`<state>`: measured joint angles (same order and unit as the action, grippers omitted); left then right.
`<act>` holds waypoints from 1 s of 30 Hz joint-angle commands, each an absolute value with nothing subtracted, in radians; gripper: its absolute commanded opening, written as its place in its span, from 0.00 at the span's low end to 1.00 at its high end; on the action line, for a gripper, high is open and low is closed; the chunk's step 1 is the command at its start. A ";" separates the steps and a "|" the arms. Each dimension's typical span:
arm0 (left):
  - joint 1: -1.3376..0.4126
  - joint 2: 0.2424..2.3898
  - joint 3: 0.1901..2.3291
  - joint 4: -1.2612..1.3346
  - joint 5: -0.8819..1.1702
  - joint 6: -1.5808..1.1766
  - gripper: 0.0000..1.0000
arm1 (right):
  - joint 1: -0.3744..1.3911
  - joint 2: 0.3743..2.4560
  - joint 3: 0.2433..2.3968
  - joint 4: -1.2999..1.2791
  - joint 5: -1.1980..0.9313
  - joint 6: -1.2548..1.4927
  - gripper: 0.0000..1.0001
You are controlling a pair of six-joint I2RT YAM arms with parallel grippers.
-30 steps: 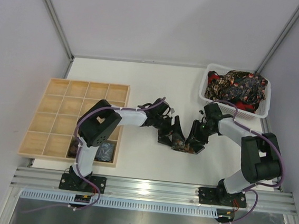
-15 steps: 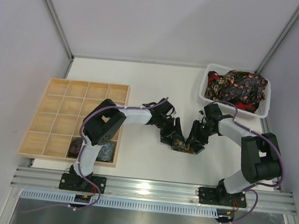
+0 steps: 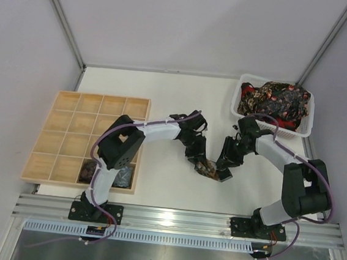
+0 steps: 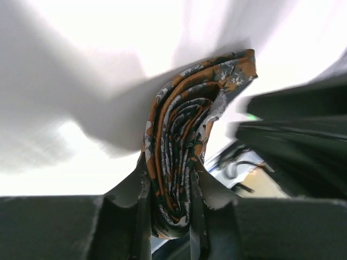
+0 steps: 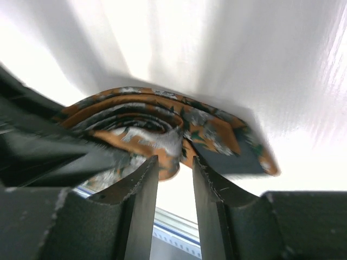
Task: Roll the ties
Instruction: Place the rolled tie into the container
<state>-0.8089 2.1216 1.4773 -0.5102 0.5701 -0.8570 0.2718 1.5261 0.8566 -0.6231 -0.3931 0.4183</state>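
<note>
A rolled tie (image 3: pixel 210 168) of orange, green and grey pattern lies mid-table between both grippers. My left gripper (image 3: pixel 201 160) is shut on it. In the left wrist view the flattened coil (image 4: pixel 184 124) stands squeezed between that gripper's (image 4: pixel 169 189) two fingers. My right gripper (image 3: pixel 224 170) sits against the coil's right side. In the right wrist view its fingers (image 5: pixel 145 181) stand apart, with only a fold of the tie (image 5: pixel 141 116) hanging at the tips of the gripper (image 5: pixel 175 162) and the table showing between them. More ties (image 3: pixel 273 100) are heaped in the basket.
The white mesh basket (image 3: pixel 243 109) stands at the back right, just behind the right arm. A pale wooden grid tray (image 3: pixel 69 132) lies at the left, with two dark coils (image 3: pixel 88 171) in its front cells. The metal rail runs along the near edge.
My left gripper has closed from wide open onto the rolled tie and pivoted to a steeper angle. The right gripper opened slightly but stayed about where it was.
</note>
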 commanded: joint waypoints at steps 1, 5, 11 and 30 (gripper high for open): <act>-0.770 2.048 1.511 -0.790 0.414 -0.694 0.00 | 0.284 1.434 0.968 -0.718 -0.383 0.426 0.38; -0.703 1.933 1.497 -0.948 0.312 -0.621 0.00 | 0.305 1.391 1.038 -0.764 -0.376 0.414 0.39; -0.600 1.850 1.596 -1.131 0.152 -0.542 0.01 | 0.324 1.362 1.026 -0.759 -0.429 0.414 0.39; -0.381 1.738 1.560 -1.373 -0.178 -0.446 0.00 | 0.345 1.387 1.029 -0.752 -0.474 0.385 0.39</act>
<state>-0.4042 1.7943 1.5761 -1.3128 -0.0933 -0.4843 0.3367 1.3823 1.0103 -0.7441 -0.4553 0.4057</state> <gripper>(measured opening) 0.292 0.392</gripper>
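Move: The left gripper, low over the table with the rolled tie pinched, has its likely goal, the empty right-column compartment second from the container's near edge, about 32 cm to its left, 1 cm ahead and roughly level. The grey bundle's compartment lies some 33 cm left and 8 cm back; the dark bundle's, 42 cm left and 8 cm back. From the right gripper, the empty compartment is about 42 cm left and 1 cm ahead. Swing the left gripper about 29 cm left to the container's right-hand edge with the rolled tie still pinched, lifting it some 8 cm and easing it forward, and roll the wrist some 40 degrees so the fingers turn from slanting rightward to straight down. Meanwhile raise the right gripper quickly clear of the tie's tail, drift it slightly left, then keep it hovering, its opening unchanged. ##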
